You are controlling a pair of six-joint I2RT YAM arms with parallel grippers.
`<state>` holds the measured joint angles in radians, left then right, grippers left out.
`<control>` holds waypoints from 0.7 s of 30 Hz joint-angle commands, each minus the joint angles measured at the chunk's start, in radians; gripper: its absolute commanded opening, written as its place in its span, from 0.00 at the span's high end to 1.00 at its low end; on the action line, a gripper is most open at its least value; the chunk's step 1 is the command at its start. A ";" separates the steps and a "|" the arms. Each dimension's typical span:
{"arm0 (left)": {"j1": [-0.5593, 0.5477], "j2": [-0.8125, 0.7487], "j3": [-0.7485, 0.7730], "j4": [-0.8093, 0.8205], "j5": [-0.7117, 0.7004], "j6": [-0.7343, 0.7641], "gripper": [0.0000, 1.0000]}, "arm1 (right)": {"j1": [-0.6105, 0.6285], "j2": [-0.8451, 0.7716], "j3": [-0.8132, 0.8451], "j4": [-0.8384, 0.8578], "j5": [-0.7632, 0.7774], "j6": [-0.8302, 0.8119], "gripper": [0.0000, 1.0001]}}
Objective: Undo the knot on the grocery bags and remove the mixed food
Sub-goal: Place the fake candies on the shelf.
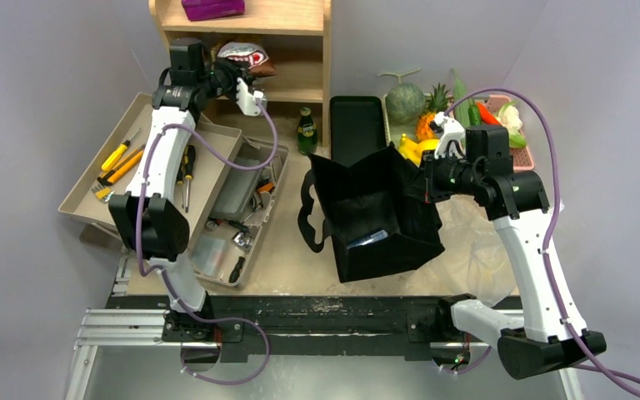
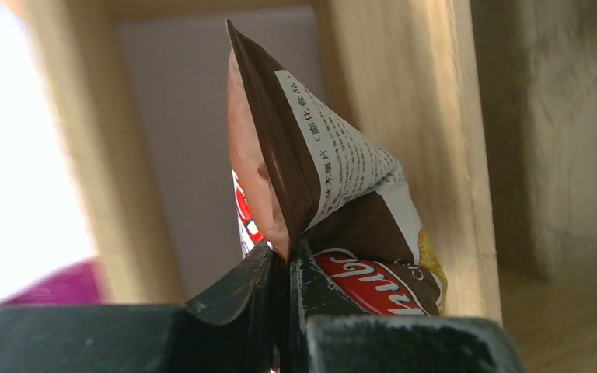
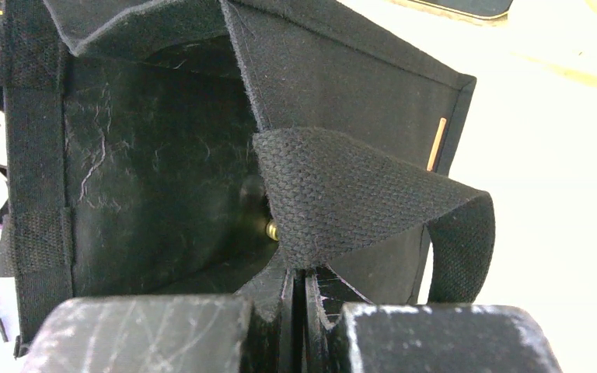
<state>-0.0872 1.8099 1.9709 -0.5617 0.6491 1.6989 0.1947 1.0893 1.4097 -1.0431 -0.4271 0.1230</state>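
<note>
My left gripper is up at the wooden shelf, shut on the edge of the red-brown chip packet. The packet hangs inside the shelf's middle opening. The black cloth bag stands open mid-table, tilted toward me. My right gripper is shut on its woven strap handle at the right rim; the bag's inside looks dark. The see-through plastic bag lies crumpled to the right. A melon, cucumber and peppers sit at the back right.
A green bottle stands beside a flat black tray behind the cloth bag. On the left a beige tray holds yellow-handled tools, and a clear box holds more tools. A purple item lies on the shelf top.
</note>
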 commanded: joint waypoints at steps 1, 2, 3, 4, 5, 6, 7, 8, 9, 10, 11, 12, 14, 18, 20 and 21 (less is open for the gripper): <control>0.050 0.052 -0.084 0.244 -0.080 0.166 1.00 | -0.012 -0.017 0.067 0.057 -0.004 -0.014 1.00; 0.052 0.066 -0.114 0.310 -0.090 0.134 0.98 | -0.013 -0.017 0.066 0.057 -0.005 -0.014 1.00; 0.055 0.084 -0.139 0.377 -0.102 0.107 0.94 | -0.014 -0.016 0.065 0.059 -0.009 -0.014 1.00; 0.059 0.108 -0.153 0.406 -0.110 0.094 0.89 | -0.012 -0.014 0.063 0.060 -0.012 -0.013 1.00; 0.064 0.122 -0.155 0.408 -0.112 0.087 0.82 | -0.014 -0.013 0.062 0.062 -0.014 -0.013 1.00; 0.067 0.134 -0.152 0.396 -0.112 0.076 0.77 | -0.014 -0.011 0.060 0.064 -0.015 -0.011 1.00; 0.067 0.143 -0.145 0.379 -0.122 0.063 0.70 | -0.015 -0.009 0.062 0.066 -0.016 -0.011 1.00; 0.069 0.149 -0.136 0.353 -0.133 0.059 0.64 | -0.015 -0.008 0.062 0.066 -0.015 -0.011 1.00; 0.068 0.147 -0.136 0.339 -0.135 0.048 0.58 | -0.015 -0.007 0.064 0.065 -0.015 -0.012 1.00; 0.068 0.139 -0.139 0.326 -0.131 0.027 0.51 | -0.015 -0.009 0.064 0.065 -0.015 -0.012 1.00; 0.068 0.131 -0.137 0.295 -0.128 0.005 0.46 | -0.016 -0.010 0.063 0.065 -0.015 -0.012 1.00; 0.067 0.116 -0.138 0.278 -0.119 -0.018 0.40 | -0.015 -0.012 0.059 0.064 -0.016 -0.012 1.00; 0.068 0.075 -0.153 0.226 -0.087 -0.054 0.19 | -0.015 -0.015 0.056 0.067 -0.019 -0.013 1.00; 0.067 -0.068 -0.248 0.146 0.034 -0.100 0.00 | -0.017 -0.018 0.053 0.078 -0.019 -0.012 1.00; 0.060 -0.144 -0.281 0.081 0.095 -0.115 0.00 | -0.017 -0.021 0.050 0.085 -0.020 -0.010 1.00; 0.055 -0.178 -0.290 0.028 0.119 -0.107 0.00 | -0.016 -0.022 0.048 0.090 -0.019 -0.008 1.00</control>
<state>-0.0280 1.8183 1.7100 -0.3916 0.6064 1.6398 0.1837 1.0935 1.4101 -1.0420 -0.4274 0.1188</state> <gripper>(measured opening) 0.997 0.006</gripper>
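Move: The bag of fake candies, still pinched in the left hand, is bound for the left end of the shelf's middle compartment: that spot lies about 10 cm ahead of this hand, 3 cm to its left and 10 cm lower. The purple pouch sits on the board above, roughly 13 cm ahead, 7 cm left and 12 cm up; the green bottle stands about 2 cm back, 13 cm right and 28 cm below. From the right hand the spot is some 38 cm ahead and 42 cm left, at about its height. The candy bag is lowered about 8 cm and carried some 6 cm forward and a little left into the middle compartment by the left hand. Near the end of that reach its fingers start to open, spread all the way and let go, and the hand then draws back about 5 cm from the bag, tipping slightly down. ##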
